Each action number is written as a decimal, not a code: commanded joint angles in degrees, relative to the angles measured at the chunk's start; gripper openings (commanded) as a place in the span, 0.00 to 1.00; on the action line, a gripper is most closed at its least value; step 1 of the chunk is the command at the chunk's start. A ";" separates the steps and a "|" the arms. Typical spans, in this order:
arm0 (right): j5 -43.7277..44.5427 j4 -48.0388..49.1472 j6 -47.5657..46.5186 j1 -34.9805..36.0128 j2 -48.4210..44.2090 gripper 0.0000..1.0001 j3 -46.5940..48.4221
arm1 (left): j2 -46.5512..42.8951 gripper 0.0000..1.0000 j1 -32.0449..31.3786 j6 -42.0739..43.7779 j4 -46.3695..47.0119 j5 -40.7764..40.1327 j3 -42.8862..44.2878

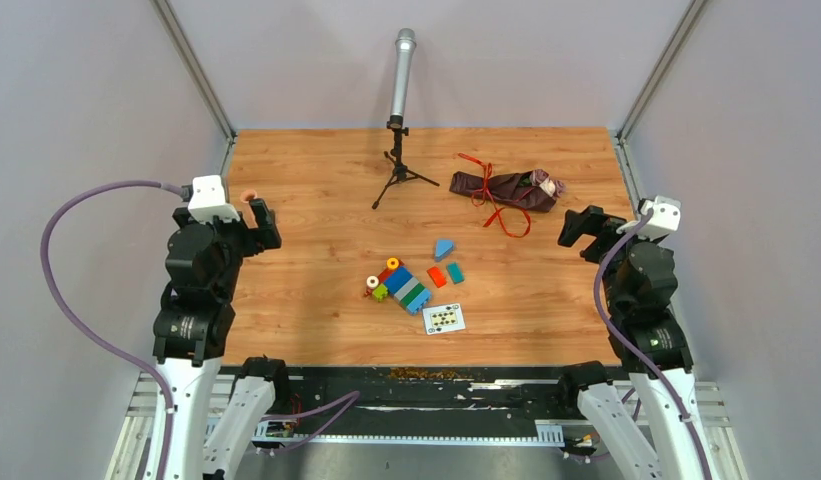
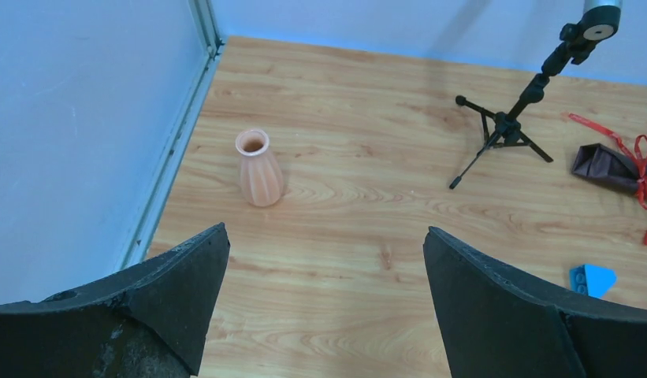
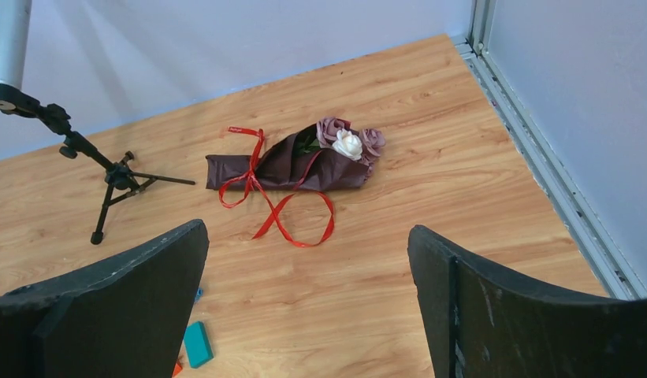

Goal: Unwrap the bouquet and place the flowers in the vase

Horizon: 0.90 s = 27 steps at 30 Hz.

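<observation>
The bouquet (image 1: 506, 188) lies on its side at the back right of the wooden table, a dark maroon paper cone (image 3: 296, 167) tied with a thin red ribbon (image 3: 292, 216) that loops loose onto the wood. Its flowers (image 3: 347, 142), purple and cream roses, poke out of the right end. The salmon-pink ribbed vase (image 2: 259, 168) stands upright at the left, near the wall. It is mostly hidden behind my left gripper (image 1: 263, 225) in the top view. My left gripper (image 2: 326, 228) is open and empty, short of the vase. My right gripper (image 3: 307, 227) is open and empty, just near of the bouquet.
A grey microphone on a black tripod (image 1: 401, 110) stands at the back centre, left of the bouquet. Coloured toy blocks (image 1: 401, 285), a blue wedge (image 1: 444, 247) and a dotted card (image 1: 444, 318) lie mid-table. Grey walls with metal rails (image 3: 541, 165) close both sides.
</observation>
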 commanded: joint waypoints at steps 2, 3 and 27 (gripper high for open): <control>0.17 -2.10 1.29 -0.20 0.13 1.00 0.88 | 2.09 1.00 0.36 -1.21 -0.77 -0.63 0.25; 0.10 -2.14 1.60 -0.22 0.14 1.00 0.87 | 2.47 1.00 0.36 -1.30 -1.01 -0.65 0.11; -12.78 29.26 45.97 -0.18 21.63 0.95 -20.20 | 7.17 1.00 0.10 3.69 4.10 12.25 -11.17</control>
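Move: The bouquet's middle lies about 25 cm ahead of the right hand, 3 cm to its left and 26 cm below, the ribbon loop some 9 cm nearer and 4 cm left. The teal block is level with that hand, 17 cm left; the blue wedge, 6 cm ahead and 20 cm left. From the left hand the bouquet is roughly 25 cm ahead and 53 cm right, the vase 14 cm ahead and 10 cm left. Towards the bouquet's side of the table, still touching nothing, the right hand sinks ever faster, some 16 cm, swinging about 7 cm left; its left side rolls up some 35 degrees and its fingers tip down. The left hand also sinks, drifting right and slightly forward, dipping and turning clockwise. Both grippers stay open. ##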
